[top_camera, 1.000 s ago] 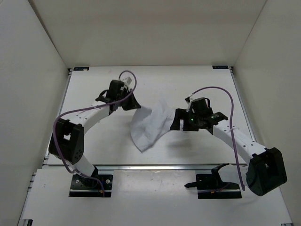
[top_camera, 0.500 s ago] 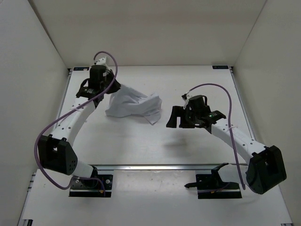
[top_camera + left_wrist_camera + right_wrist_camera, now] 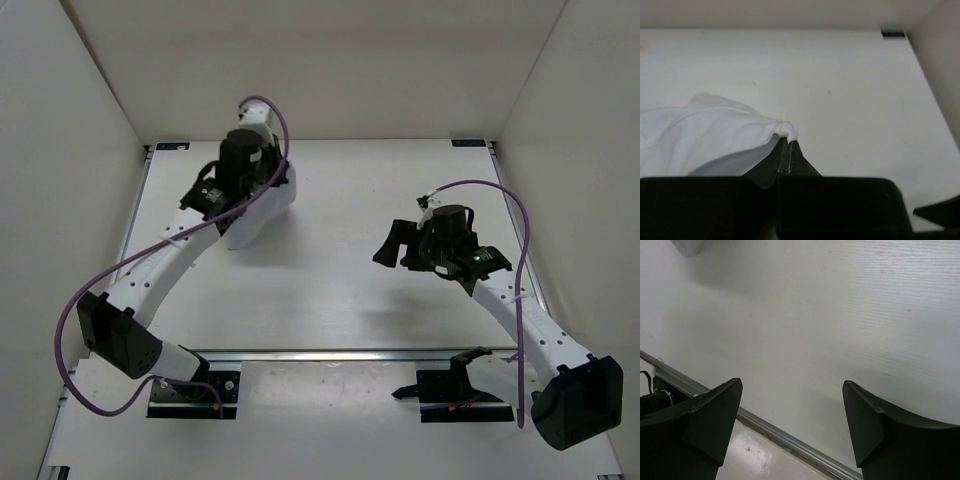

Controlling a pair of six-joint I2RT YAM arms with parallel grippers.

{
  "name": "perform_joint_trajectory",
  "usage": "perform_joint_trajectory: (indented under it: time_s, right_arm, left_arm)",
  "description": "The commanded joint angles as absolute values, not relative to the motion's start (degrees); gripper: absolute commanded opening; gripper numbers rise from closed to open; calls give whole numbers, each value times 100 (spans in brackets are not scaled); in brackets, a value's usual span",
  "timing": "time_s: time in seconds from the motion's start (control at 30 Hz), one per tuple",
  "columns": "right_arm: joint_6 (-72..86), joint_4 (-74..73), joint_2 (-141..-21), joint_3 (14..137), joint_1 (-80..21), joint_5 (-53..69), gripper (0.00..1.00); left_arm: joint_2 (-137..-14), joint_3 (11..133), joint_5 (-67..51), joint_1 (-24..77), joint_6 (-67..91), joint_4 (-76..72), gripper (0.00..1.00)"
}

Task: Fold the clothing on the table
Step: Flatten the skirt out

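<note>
The clothing point(image 3: 257, 218) is a white, wrinkled garment hanging bunched from my left gripper point(image 3: 273, 182) at the back left of the table point(image 3: 330, 290). In the left wrist view the left gripper point(image 3: 786, 142) is shut on a folded edge of the clothing point(image 3: 705, 137), which drapes away to the left. My right gripper point(image 3: 394, 243) hovers open over bare tabletop right of centre, well apart from the garment. In the right wrist view the right gripper point(image 3: 792, 384) has nothing between its fingers, and only a corner of the clothing point(image 3: 688, 246) shows at the top left.
White walls point(image 3: 90, 120) enclose the table on three sides. A silver rail point(image 3: 330, 353) runs along the near edge, seen also as the rail point(image 3: 785, 438) under the right gripper. Both arm bases point(image 3: 190, 390) are bolted in front of it.
The left gripper has carried the clothing from the table's middle to the back left, where it now hangs bunched. The right gripper has drawn back to the right, still open.
</note>
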State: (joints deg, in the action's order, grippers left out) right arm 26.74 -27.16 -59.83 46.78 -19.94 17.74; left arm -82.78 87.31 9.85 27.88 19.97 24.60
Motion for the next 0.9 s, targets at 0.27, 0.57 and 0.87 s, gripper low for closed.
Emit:
perform_joint_trajectory:
  time_s: [0.27,0.57,0.87]
  right_arm:
    - [2427,-3049,-5282,4368,-1082,1995,79]
    - [2566,-2734,-5764,4482,-1651,1793,79]
    - [2715,-2531,-5897,4421,-1723,1775,80]
  left_arm:
    - [-7032,5803,-692,4140,2715,1118,0]
    - [-7478,5757,-2398,4490,2373,1063,0]
    - [-7533,4668,-2585,4562,2083,1309,71]
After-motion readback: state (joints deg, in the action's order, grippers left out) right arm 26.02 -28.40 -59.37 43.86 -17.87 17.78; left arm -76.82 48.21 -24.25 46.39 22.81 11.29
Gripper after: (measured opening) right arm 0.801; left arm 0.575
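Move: The left fingers hold the skirt bunched at one corner; its hanging body centres roughly 4 cm back, 5 cm to the left and 12 cm below them. The clear table patch it is taken to lies about 16 cm back, 11 cm to the right and 31 cm down. The open right gripper is some 18 cm to the right of that patch, level with it front to back and 15 cm above; so from the right hand the patch is 18 cm left, 15 cm down. Back and down, and drifting right, the left arm sweeps the gripped skirt about 30 cm towards the front of the table, its descent easing midway with a slight rise before sinking again. The wrist turns some 45 degrees clockwise and tips down; late on, the fingers open past halfway and let go of the skirt. The open right hand sways about 4 cm right, then mostly back. ##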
